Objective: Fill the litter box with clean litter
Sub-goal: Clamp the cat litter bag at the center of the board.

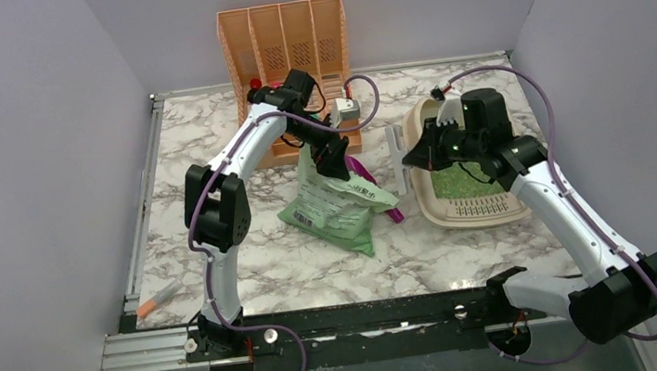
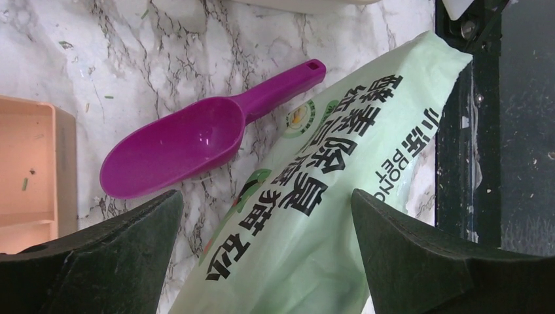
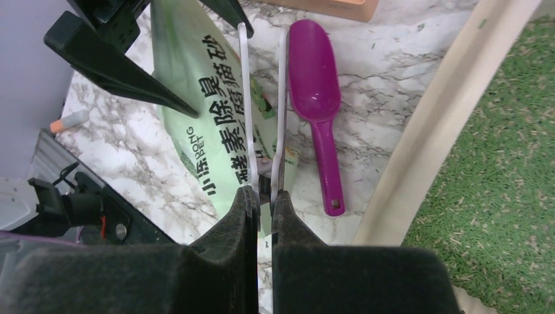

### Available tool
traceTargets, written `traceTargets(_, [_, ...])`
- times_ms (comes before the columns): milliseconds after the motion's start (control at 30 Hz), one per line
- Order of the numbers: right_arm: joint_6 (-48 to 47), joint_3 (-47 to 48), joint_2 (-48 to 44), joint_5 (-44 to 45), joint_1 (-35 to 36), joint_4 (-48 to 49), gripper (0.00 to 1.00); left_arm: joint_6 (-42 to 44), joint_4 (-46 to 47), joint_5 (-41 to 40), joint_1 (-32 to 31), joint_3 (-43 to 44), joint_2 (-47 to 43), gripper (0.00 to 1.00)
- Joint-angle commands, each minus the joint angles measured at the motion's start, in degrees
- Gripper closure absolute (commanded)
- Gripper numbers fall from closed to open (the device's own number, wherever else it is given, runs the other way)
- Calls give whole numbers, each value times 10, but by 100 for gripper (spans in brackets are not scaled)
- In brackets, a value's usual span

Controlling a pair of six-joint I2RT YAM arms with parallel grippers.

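Observation:
The beige litter box (image 1: 476, 213) sits at the right of the table, with a layer of green clean litter (image 1: 458, 184) in it. In the right wrist view its rim (image 3: 429, 134) and the litter (image 3: 504, 170) fill the right side. My right gripper (image 1: 416, 156) hangs just left of the box, shut (image 3: 265, 191) on a white two-bladed tool like scissors (image 3: 263, 98). My left gripper (image 1: 333, 160) stands open (image 2: 266, 196) over the upper end of a pale green printed bag (image 2: 314, 216), with nothing held. A purple scoop (image 2: 196, 140) lies on the marble beside the bag.
A peach slatted file organizer (image 1: 282, 41) stands at the back, with a small box (image 1: 346, 113) in front of it. An orange-tipped marker (image 1: 156, 300) lies near the front left edge. Grey walls close in both sides.

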Motion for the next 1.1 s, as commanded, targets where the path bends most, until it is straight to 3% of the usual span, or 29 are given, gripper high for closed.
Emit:
traceTargets(0, [-30,28,18,-67,-2,-11,99,29,-8,-26,-4,-10,2,1])
traceTargets(300, [-36,34,32,-88,-2,-20,99,98,-8,-17,-4,-56,-28,5])
traceTargets(567, [-82,61,65,-122,-1,-75,99,72,8,-55,-5,-37,-8,42])
traceTargets(800, [-122,96,86,-98,3,-131,99,55,21,-95,-14,-22,8,73])
traceTargets(1000, [-185,124,107,-44,31,-164,99,50,23,-104,-21,21,27,93])
traceTargets(1067, [-195,142,123,-25,48,-181,99,49,23,-105,-23,32,33,96])
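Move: The litter bag's top edge runs between the left hand's open fingers, its middle about 2 cm to the right, 1 cm back and 4 cm below. The purple scoop is some 8 cm right, 5 cm back and 13 cm below. The organizer's front tray is about 7 cm ahead, 9 cm left. From the right hand, already holding the clamp, the edge lies roughly 12 cm left, 1 cm back and 11 cm below; the litter box is 16 cm right, level. Left hand sinks 3 cm, pinching the bag's top edge; right eases the clamp 2 cm left, turning counter-clockwise. ##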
